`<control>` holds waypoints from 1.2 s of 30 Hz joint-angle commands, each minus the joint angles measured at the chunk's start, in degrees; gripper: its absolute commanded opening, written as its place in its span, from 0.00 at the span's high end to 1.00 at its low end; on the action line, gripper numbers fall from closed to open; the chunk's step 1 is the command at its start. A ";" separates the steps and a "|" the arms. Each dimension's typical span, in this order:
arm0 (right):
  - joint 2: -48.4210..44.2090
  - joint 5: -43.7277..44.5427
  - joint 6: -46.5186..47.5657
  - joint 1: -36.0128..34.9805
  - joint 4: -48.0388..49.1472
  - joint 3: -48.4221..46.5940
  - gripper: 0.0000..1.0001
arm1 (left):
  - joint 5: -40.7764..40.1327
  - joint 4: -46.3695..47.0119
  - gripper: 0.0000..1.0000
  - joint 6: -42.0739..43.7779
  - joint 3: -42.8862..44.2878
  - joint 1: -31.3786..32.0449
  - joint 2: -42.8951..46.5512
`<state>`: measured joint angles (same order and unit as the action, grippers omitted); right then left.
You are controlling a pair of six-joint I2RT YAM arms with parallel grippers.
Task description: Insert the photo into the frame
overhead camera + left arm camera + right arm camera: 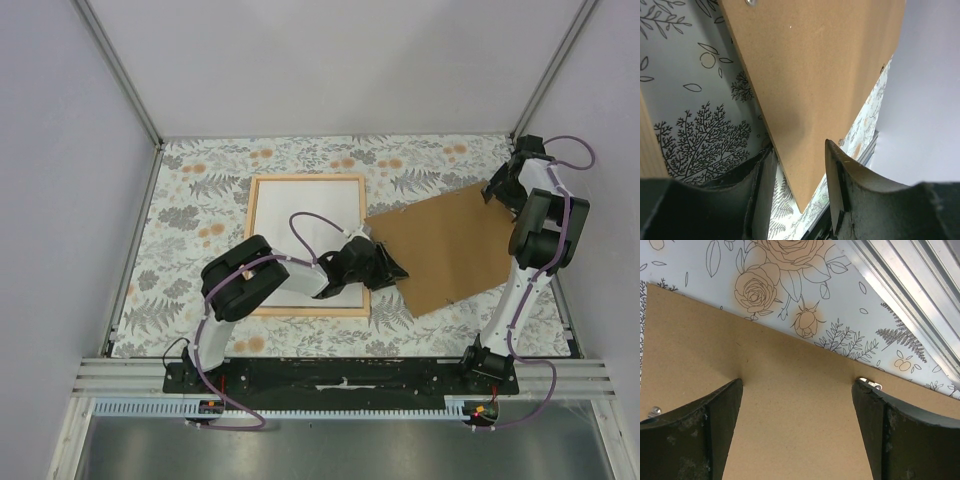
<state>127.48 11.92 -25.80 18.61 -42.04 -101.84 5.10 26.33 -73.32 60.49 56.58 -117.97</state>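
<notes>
The frame point(256, 245), thin light wood, lies flat on the left half of the flowered cloth. Inside it a white rectangle shows, the photo point(300, 225) with its plain back up. My left gripper point(392, 265) is at the frame's lower right corner. It is open, its jaws standing either side of the brown backing board's near corner point(805, 195) with gaps on both sides. A strip of the frame's wood point(647, 145) shows at the left edge of the left wrist view. My right gripper point(497, 190) is wide open over the board's far right edge point(797, 382).
The brown backing board point(445, 248) lies tilted right of the frame, a small metal tab point(869, 383) at its edge. Flowered cloth point(190, 210) covers the table. An aluminium rail point(910, 285) runs along the right side, and grey walls close in on three sides.
</notes>
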 commanded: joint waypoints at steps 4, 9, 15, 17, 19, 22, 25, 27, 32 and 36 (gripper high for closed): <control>1.63 -2.25 1.02 0.20 -0.85 -1.96 0.04 | -2.11 9.35 0.53 -5.34 -2.57 -0.15 -1.73; 1.54 -2.78 0.93 0.20 -0.94 -1.87 0.04 | -3.08 11.46 0.62 -6.13 -2.92 -0.06 -1.56; 0.75 -3.13 0.75 0.20 -1.02 -1.43 0.04 | -4.84 15.50 0.79 -6.57 -5.11 -0.06 0.28; -0.30 -3.40 0.49 0.02 -1.20 -1.34 0.04 | -4.84 15.86 0.84 -6.05 -5.56 -0.15 1.51; -1.35 -3.40 0.31 -0.42 -1.38 -1.43 0.04 | -6.49 15.86 0.90 -5.17 -5.73 -0.15 2.92; -3.72 -2.78 0.14 -1.82 -2.08 -1.52 0.04 | -7.39 14.64 0.98 -4.29 -5.91 -0.24 5.20; -7.40 -3.31 -1.35 -3.49 -3.31 -0.82 0.04 | -8.35 14.02 0.98 -3.59 -7.14 -0.50 8.01; -11.00 -3.83 -2.40 -4.89 -3.66 1.63 0.04 | -9.23 13.75 0.98 -3.41 -8.28 -0.50 9.68; -26.19 -8.66 -6.98 -7.18 -0.69 15.41 0.03 | -10.55 13.14 0.98 -3.85 -11.18 -0.59 13.02; -41.67 -10.96 -9.26 -7.01 1.88 32.27 0.02 | -10.99 10.59 0.98 -3.85 -12.41 -0.50 14.87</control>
<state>99.00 4.05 -31.24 10.48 -41.82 -81.84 -2.63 37.65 -78.41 49.23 56.31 -106.85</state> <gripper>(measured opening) 0.969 0.141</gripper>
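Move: Half-open left fingers already straddle the left edge of the tan backing board, whose middle lies about 13 cm to their right, 6 cm ahead and a centimetre or two lower. The frame with the white sheet in it has its middle some 23 cm to this hand's left and 7 cm ahead. From the wide-open right hand, low over the board's far right corner, the board's middle is roughly 17 cm left and 12 cm back. Pinching the board's left edge comes first: the left fingers close almost shut on it while that hand hardly travels, then raise it about 6 cm, drifting 3 cm left towards the frame with a slight wrist turn. The right hand waits low by the far corner, then swings quickly up and left, about 10 cm each way, and back 5 cm over the board, fingers still wide open. ##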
